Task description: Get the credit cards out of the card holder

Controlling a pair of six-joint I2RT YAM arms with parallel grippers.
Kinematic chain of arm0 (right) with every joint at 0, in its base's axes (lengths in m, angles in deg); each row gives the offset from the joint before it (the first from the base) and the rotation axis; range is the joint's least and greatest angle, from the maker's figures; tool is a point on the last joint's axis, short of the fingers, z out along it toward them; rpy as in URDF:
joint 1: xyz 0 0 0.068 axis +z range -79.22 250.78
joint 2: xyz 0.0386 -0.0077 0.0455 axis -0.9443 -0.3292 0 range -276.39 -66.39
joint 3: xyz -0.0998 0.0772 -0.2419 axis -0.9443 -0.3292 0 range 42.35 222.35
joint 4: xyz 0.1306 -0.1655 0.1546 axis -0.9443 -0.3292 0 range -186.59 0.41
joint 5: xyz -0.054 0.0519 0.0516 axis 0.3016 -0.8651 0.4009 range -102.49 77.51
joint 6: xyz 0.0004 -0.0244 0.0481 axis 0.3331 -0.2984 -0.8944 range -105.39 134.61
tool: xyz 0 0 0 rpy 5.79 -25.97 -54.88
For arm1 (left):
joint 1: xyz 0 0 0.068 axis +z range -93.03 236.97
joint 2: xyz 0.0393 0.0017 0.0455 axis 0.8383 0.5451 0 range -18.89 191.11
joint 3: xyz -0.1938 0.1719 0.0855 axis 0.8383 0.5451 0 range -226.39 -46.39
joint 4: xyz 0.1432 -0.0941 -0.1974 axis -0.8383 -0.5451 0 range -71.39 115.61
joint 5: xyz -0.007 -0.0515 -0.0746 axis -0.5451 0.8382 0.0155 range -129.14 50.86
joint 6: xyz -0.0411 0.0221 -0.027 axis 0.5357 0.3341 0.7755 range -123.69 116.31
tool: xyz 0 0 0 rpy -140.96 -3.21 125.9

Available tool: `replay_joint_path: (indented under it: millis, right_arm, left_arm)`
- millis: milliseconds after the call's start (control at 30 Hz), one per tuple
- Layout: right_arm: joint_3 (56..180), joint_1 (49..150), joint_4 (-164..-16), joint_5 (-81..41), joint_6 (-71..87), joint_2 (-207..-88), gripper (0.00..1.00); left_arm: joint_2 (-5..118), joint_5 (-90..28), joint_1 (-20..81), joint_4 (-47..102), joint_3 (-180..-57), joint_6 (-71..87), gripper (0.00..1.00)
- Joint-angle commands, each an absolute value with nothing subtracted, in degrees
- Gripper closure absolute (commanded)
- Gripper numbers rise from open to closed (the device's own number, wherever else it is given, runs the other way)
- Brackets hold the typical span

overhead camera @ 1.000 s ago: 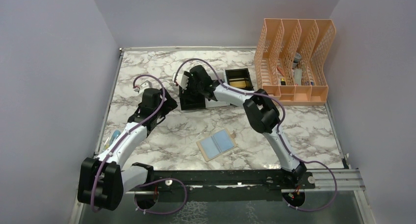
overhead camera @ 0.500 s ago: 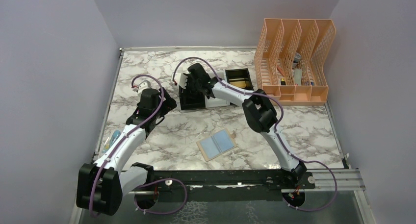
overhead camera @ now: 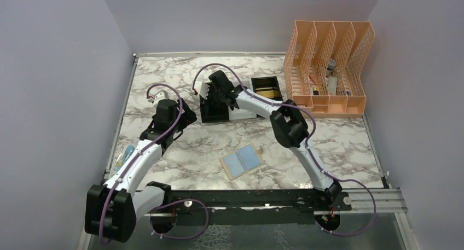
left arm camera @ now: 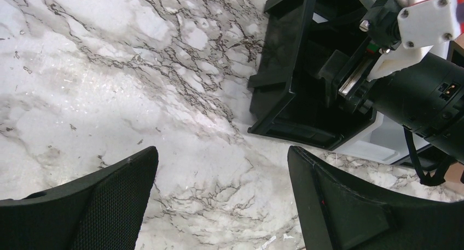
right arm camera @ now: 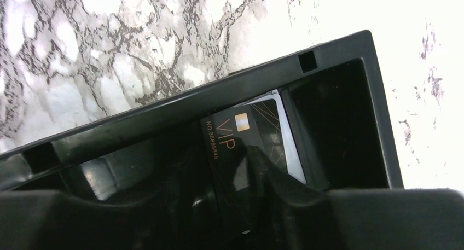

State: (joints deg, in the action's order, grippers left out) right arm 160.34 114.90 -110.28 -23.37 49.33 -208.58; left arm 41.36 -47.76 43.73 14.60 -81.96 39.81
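Observation:
The tan card holder (overhead camera: 242, 161) lies open on the marble, its bluish pockets up, apart from both arms. My right gripper (overhead camera: 214, 99) reaches down into a black bin (right arm camera: 219, 91). A dark credit card (right arm camera: 235, 132) marked VIP leans there with a silvery card (right arm camera: 289, 151) behind it. The right gripper (right arm camera: 235, 157) has its fingers close together over the dark card; the dark picture hides whether they pinch it. A gold card (overhead camera: 266, 90) lies in a second black bin. My left gripper (left arm camera: 221, 173) hangs open over bare marble, left of the first bin.
A white bin (left arm camera: 377, 140) stands against the black bin (overhead camera: 213, 116), under the right arm. A peach mesh file organizer (overhead camera: 328, 64) fills the back right corner. Grey walls close in the table on the left, back and right.
The right gripper's fingers have drawn much closer together and it has shifted slightly left over the black bin. The left arm has barely moved and stays open.

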Motion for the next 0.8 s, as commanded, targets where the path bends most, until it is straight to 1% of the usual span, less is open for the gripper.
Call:
replay_joint_path:
  millis: [0, 67, 133, 167, 233, 500, 767]
  right_arm:
    - [157.93, 114.72, -109.27, -26.12, 47.97, -206.16, 0.55]
    - [156.30, 114.72, -106.56, -26.05, 47.59, -204.52, 0.43]
    - [154.93, 114.70, -103.93, -25.08, 47.91, -203.49, 0.34]
    - [154.63, 114.72, -103.19, -24.39, 48.31, -203.38, 0.30]
    - [155.28, 114.72, -103.50, -22.99, 49.45, -204.27, 0.26]
    - [159.94, 114.60, -108.27, -21.88, 50.69, -209.93, 0.20]
    - [170.54, 113.81, -122.34, -27.24, 48.37, -218.40, 0.18]
  left_arm:
    - [39.82, -49.31, 44.05, 14.60, -83.74, 38.68, 0.09]
    - [39.76, -49.42, 44.08, 14.48, -83.95, 38.52, 0.09]
    - [39.74, -49.34, 44.05, 14.43, -84.16, 38.42, 0.09]
    - [39.79, -49.26, 44.09, 14.42, -84.18, 38.41, 0.09]
    - [39.75, -49.09, 44.12, 14.44, -84.34, 38.34, 0.09]
    - [39.82, -49.03, 44.13, 14.43, -84.53, 37.84, 0.09]
    - [39.94, -47.98, 44.13, 14.31, -84.51, 37.41, 0.09]
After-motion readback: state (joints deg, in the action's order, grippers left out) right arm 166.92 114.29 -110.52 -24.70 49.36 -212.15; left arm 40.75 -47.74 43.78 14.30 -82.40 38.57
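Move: The black VIP credit card lies flat on the black tray's floor, almost under the right fingertips: its middle is about 1 cm ahead, 1 cm to the left and 2 cm below. The white tray's middle is roughly 10 cm to the right and 1 cm ahead, and the tray with the yellow piece some 20 cm right and 2 cm ahead. From the left hand the card is about 13 cm ahead, 8 cm right and 11 cm below. Still down in the black tray over the VIP credit card, the right hand spreads its fingers from about a third open to wide and rises about 1 cm, drawing back only slightly at first. With the fingers now well apart it swings forward and to the left by some 2 cm, level to barely sinking, so that it straddles the card more squarely near the tray's left wall; the wrist hardly turns. ##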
